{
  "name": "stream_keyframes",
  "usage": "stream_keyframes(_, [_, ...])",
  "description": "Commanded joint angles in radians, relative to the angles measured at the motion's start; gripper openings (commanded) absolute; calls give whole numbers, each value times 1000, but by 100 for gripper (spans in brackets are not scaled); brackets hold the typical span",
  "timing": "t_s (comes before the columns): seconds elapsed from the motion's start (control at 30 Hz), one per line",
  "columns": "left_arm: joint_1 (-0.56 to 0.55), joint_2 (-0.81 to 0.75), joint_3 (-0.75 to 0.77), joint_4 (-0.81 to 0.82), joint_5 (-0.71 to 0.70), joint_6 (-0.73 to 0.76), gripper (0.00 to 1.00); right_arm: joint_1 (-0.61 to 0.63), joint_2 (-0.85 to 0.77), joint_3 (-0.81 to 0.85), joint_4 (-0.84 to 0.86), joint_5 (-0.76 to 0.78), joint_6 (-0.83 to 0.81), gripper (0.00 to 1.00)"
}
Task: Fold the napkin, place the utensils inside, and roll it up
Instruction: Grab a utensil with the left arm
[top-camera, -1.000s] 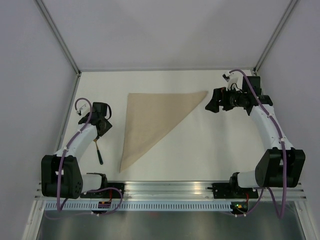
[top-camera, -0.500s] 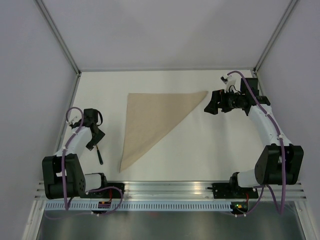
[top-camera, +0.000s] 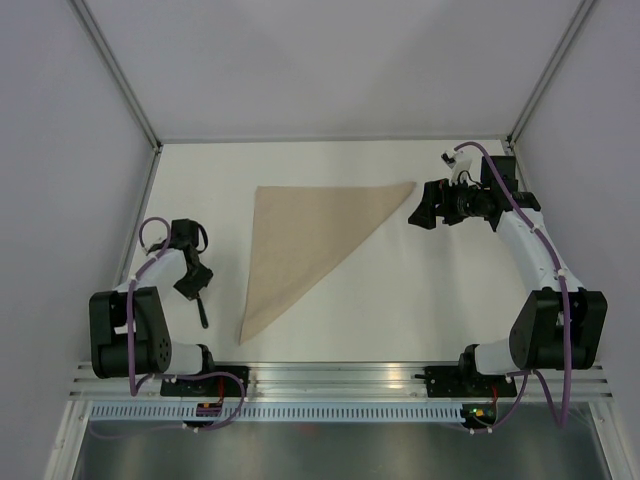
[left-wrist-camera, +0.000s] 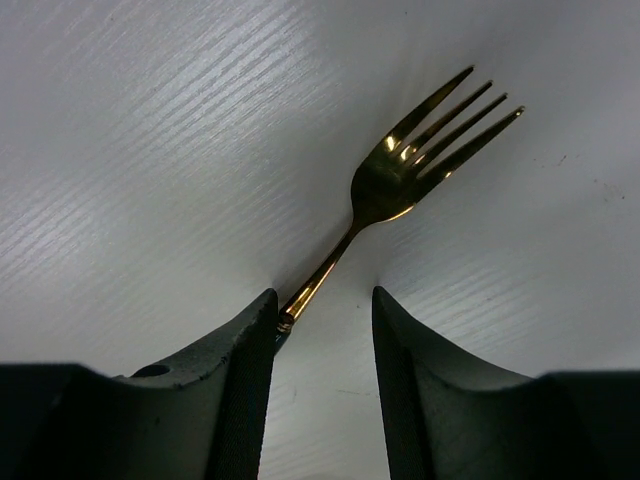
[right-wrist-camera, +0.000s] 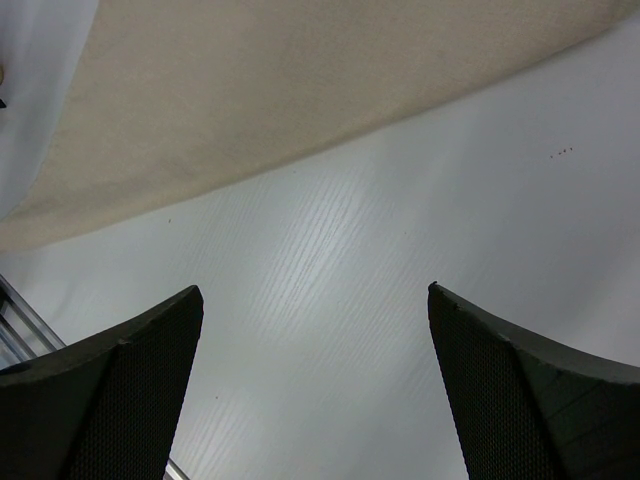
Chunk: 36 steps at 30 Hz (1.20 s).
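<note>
The napkin (top-camera: 305, 240) lies flat, folded into a beige triangle, its long edge running from the far right corner to the near left tip. One utensil, a fork (left-wrist-camera: 400, 175) with a gold head and dark handle (top-camera: 202, 315), lies left of it. My left gripper (top-camera: 192, 283) is low over the fork's neck. Its jaws (left-wrist-camera: 325, 298) are apart, the shaft touching the left finger (left-wrist-camera: 250, 360) only. My right gripper (top-camera: 420, 206) hovers wide open by the napkin's right corner (right-wrist-camera: 300, 90), nothing between its fingers (right-wrist-camera: 315, 295).
An aluminium rail (top-camera: 340, 375) runs along the near edge by the arm bases. Pale walls and frame posts (top-camera: 140, 215) close in the table on the left, right and far sides. Bare white tabletop (top-camera: 420, 300) lies right of the napkin.
My left gripper has moved nearer, down onto the fork's neck, and its jaws have narrowed. The right gripper has barely shifted. The napkin is unchanged.
</note>
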Motion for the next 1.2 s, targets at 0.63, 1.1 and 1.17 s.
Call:
stream_keyframes(0.63, [5, 160, 99, 66, 80, 46, 30, 3, 13, 0, 35, -20, -19, 98])
stream_keyframes(1.1, [7, 302, 251, 136, 110, 121, 20, 3, 17, 34, 40, 5, -4, 98])
stream_keyframes(1.17, [5, 319, 277, 145, 129, 146, 20, 3, 16, 42, 38, 17, -7, 98])
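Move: Just under the left hand lies the fork, prongs pointing ahead: its middle is about 2 cm back, 1 cm to the right and 1 cm below, with the slim neck between the open fingers. The folded napkin's middle is some 29 cm to the right and 13 cm ahead on the table. From the waiting right hand the fork lies roughly 60 cm to the left, 15 cm back and 17 cm below. Sliding forward almost level, close above the table, the left hand runs up the fork from the handle end of its neck towards the prongs, gathering speed over about 9 cm. The fingers close from half open as it goes and pinch the neck just below the head, dragging the fork along; the wrist turns only some 5 degrees clockwise. ##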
